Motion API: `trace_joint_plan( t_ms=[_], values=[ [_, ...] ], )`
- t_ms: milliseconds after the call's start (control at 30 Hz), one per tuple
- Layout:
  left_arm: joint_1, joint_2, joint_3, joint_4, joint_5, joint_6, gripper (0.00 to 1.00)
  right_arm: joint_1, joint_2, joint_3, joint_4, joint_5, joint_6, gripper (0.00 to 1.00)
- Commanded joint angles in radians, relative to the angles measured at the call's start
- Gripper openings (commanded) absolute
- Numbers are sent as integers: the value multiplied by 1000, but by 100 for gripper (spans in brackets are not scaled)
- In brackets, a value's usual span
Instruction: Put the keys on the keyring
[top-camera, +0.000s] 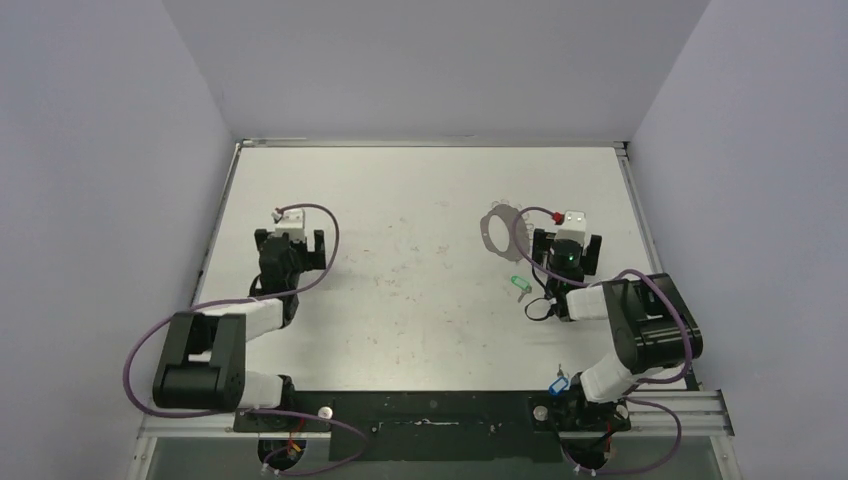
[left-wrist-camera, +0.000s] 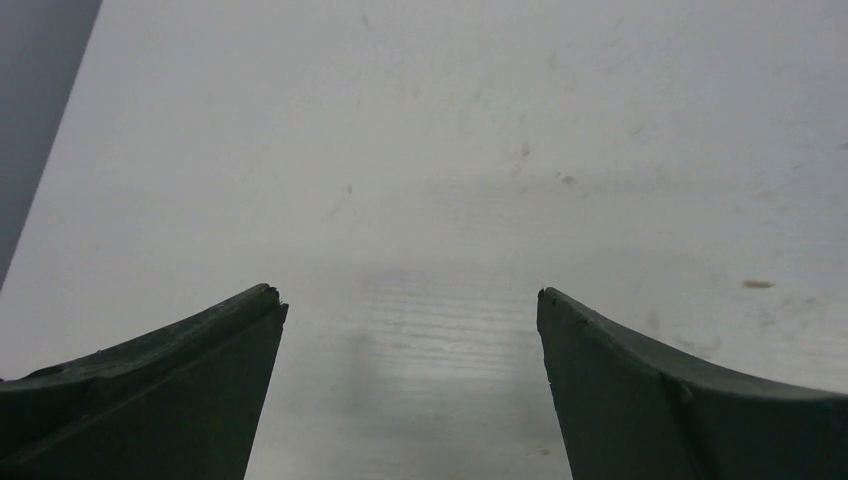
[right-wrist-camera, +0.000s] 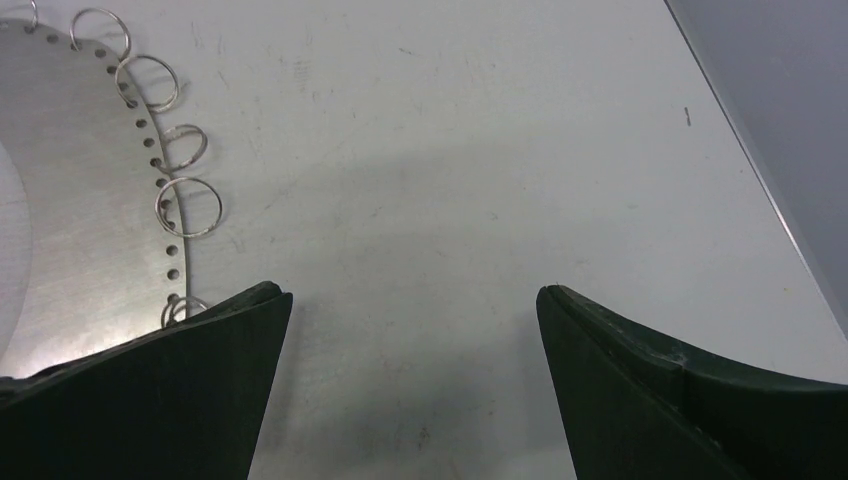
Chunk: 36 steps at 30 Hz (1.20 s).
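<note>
The keyring (top-camera: 499, 228) lies flat on the white table, a pale metal ring. In the right wrist view it shows as a punched band (right-wrist-camera: 90, 200) with small wire loops (right-wrist-camera: 188, 207) along its rim. My right gripper (top-camera: 568, 238) (right-wrist-camera: 412, 292) is open just to its right, over bare table, holding nothing. A green-tagged key (top-camera: 519, 285) lies a little nearer than the ring, left of the right arm. A blue-tagged key (top-camera: 558, 384) sits by the right arm's base. My left gripper (top-camera: 290, 232) (left-wrist-camera: 410, 295) stands open and empty over bare table at the left.
Purple cables (top-camera: 325, 250) loop round both arms. The table's raised rim (top-camera: 630, 190) and grey walls close in the sides and back. A black mounting rail (top-camera: 430, 410) runs along the near edge.
</note>
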Motion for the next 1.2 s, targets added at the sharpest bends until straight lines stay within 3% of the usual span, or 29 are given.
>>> trace_joint_plan(
  t_ms=[0,100,167,267,367,500,733,933,1033,1167],
  values=[
    [-86,-283,170,-374,4,-10,97,26,-219,137,-357,21,18,100],
    [-85,-403,253,-585,143,-139,97,19,-366,272,-653,18,198,100],
    [-85,-453,299,-676,216,-200,97,9,-462,280,-719,-18,266,100],
    [-84,-496,358,-873,238,-326,97,3,-576,290,-789,-56,316,100],
    [-62,-519,371,-994,219,-531,97,1,-660,311,-947,46,449,100],
    [-13,-575,282,-923,323,-609,97,-4,-695,287,-925,-73,412,100],
    [56,-572,190,-771,497,-704,97,12,-426,392,-944,-292,402,100],
    [32,-451,227,-685,621,-781,97,147,-107,619,-1047,-308,323,100],
    [-82,-418,297,-745,550,-742,97,186,15,718,-1080,-299,318,100],
    [-256,-381,466,-1070,243,-644,97,199,148,835,-1110,-340,307,100]
  ],
)
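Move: The keyring, a flat metal plate with small rings, lies about 13 cm to the right hand's left, some 6 cm ahead and 4 cm below it. The green key is roughly 9 cm left of that hand and 7 cm back, also on the table. From the left hand the keyring is far off, around 50 cm to the right, some 7 cm ahead and 5 cm below. Right hand lifts 20 cm, then swings about 16 cm left and down over the keyring; left hand arcs rightward. ##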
